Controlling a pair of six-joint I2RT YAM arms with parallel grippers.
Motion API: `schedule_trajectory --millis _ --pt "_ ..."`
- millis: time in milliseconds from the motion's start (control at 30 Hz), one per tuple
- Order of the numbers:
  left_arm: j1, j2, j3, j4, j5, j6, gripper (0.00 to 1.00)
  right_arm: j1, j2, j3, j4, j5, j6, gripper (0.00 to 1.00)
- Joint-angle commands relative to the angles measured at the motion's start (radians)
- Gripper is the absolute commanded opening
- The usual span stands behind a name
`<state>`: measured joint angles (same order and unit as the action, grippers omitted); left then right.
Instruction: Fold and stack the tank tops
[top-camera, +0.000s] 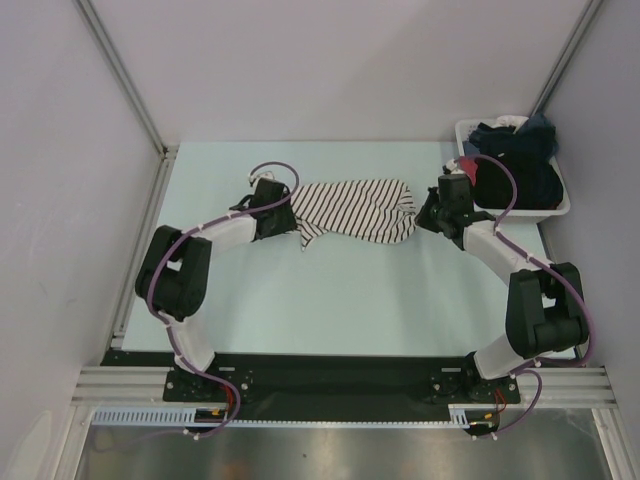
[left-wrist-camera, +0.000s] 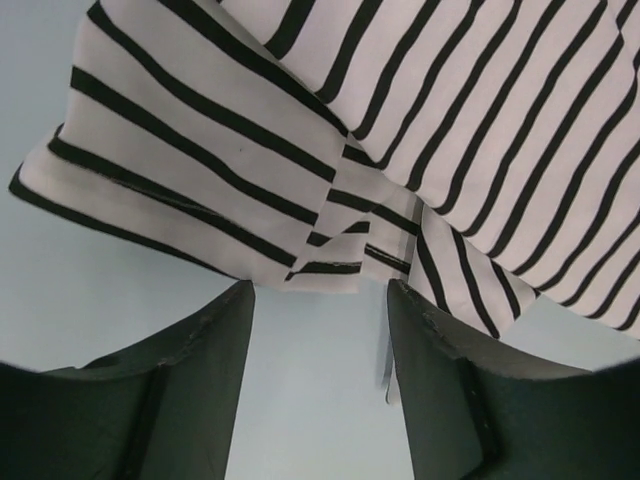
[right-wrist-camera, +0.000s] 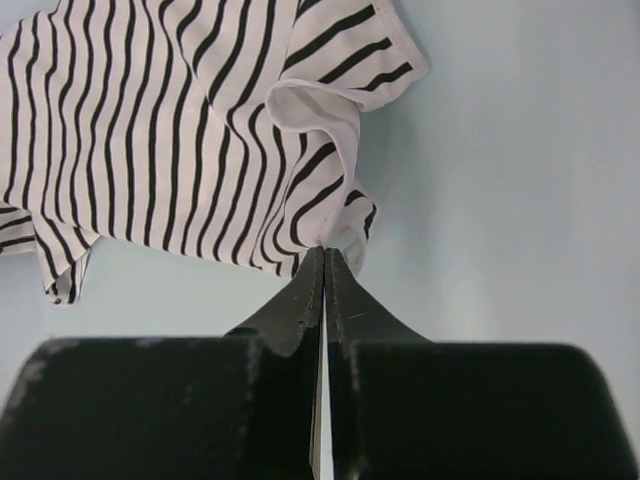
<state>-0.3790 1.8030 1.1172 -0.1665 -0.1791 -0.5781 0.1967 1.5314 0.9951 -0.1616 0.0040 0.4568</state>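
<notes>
A white tank top with thin black stripes lies crumpled lengthwise across the pale table, between my two grippers. My left gripper is at its left end. In the left wrist view that gripper is open, and the hem of the striped top sits just past the fingertips with only bare table between them. My right gripper is at the right end. In the right wrist view its jaws are shut, pinching a bunched edge of the striped top.
A white basket stands at the back right corner, just behind the right arm, holding a heap of dark clothes. Grey walls close in the table on the left, back and right.
</notes>
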Motion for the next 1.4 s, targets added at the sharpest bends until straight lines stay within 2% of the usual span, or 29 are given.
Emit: schedule_trajectory --millis 0,133,167,233,267,300,500,667,933,1033,1100,1200,1300,1367 --pt "0.005 0.045 0.084 -0.031 -0.017 -0.016 0.61 0.001 0.006 0.0 0.039 -0.05 0.011 0.0" --pt "0.015 0.085 0.113 -0.044 -0.016 -0.023 0.46 0.001 0.007 -0.001 0.042 -0.062 0.01 0.0" --pt "0.017 0.087 0.113 -0.042 -0.013 -0.022 0.35 0.001 0.006 -0.001 0.045 -0.059 0.01 0.0" --pt "0.022 0.079 0.11 -0.045 -0.017 -0.02 0.23 0.001 0.004 -0.003 0.043 -0.053 0.008 0.0" --pt "0.023 0.075 0.112 -0.053 -0.032 -0.017 0.05 0.001 0.006 -0.004 0.043 -0.052 0.008 0.0" --pt "0.025 0.067 0.11 -0.062 -0.046 -0.008 0.0 0.0 0.006 -0.004 0.043 -0.049 0.008 0.0" --pt "0.028 -0.049 0.089 -0.123 -0.106 0.049 0.0 0.001 -0.022 -0.013 0.048 -0.044 0.01 0.0" --pt "0.029 -0.243 0.018 -0.163 -0.109 0.073 0.01 0.0 -0.086 -0.012 0.018 -0.061 0.005 0.0" --pt "0.037 -0.629 -0.147 -0.226 -0.08 0.064 0.0 -0.005 -0.396 -0.009 -0.159 -0.049 -0.006 0.0" --pt "0.037 -0.78 -0.189 -0.254 -0.056 0.052 0.0 -0.006 -0.563 0.029 -0.252 -0.03 0.0 0.0" --pt "0.037 -0.865 -0.182 -0.277 -0.059 0.05 0.0 -0.006 -0.606 0.086 -0.279 -0.013 0.003 0.0" --pt "0.037 -0.935 -0.137 -0.333 -0.092 0.053 0.0 -0.006 -0.616 0.169 -0.311 0.056 -0.004 0.0" --pt "0.04 -0.95 -0.09 -0.381 -0.108 0.055 0.0 -0.014 -0.536 0.244 -0.342 0.145 -0.026 0.0" --pt "0.048 -0.95 -0.079 -0.396 -0.106 0.054 0.0 -0.051 -0.489 0.27 -0.352 0.133 -0.03 0.0"
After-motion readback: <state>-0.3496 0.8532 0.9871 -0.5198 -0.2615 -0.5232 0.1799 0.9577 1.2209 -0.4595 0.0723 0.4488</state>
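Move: The open left hand hovers over the near edge of the striped tank top's left end, which lies about 1 cm ahead and 2 cm below, with a loose flap some 4 cm right and 3 cm back. The right hand already holds the top's right end, about 24 cm right of and level with the left hand; from this right hand the cloth's middle lies some 13 cm left, 3 cm ahead and 9 cm down, and the laundry basket about 17 cm right, 13 cm ahead and 4 cm lower. The left hand eases down about 2 cm and shuts its fingers on the near edge of the tank top's left end, while the right hand keeps its pinch on the right end and waits nearly still. Then both rise together by some 25 cm and draw back towards the robot, the left about 13 cm back while spreading 8 cm left, the right about 9 cm back and a little right, both wrists tipping their fingers up by some 25 to 30 degrees. ##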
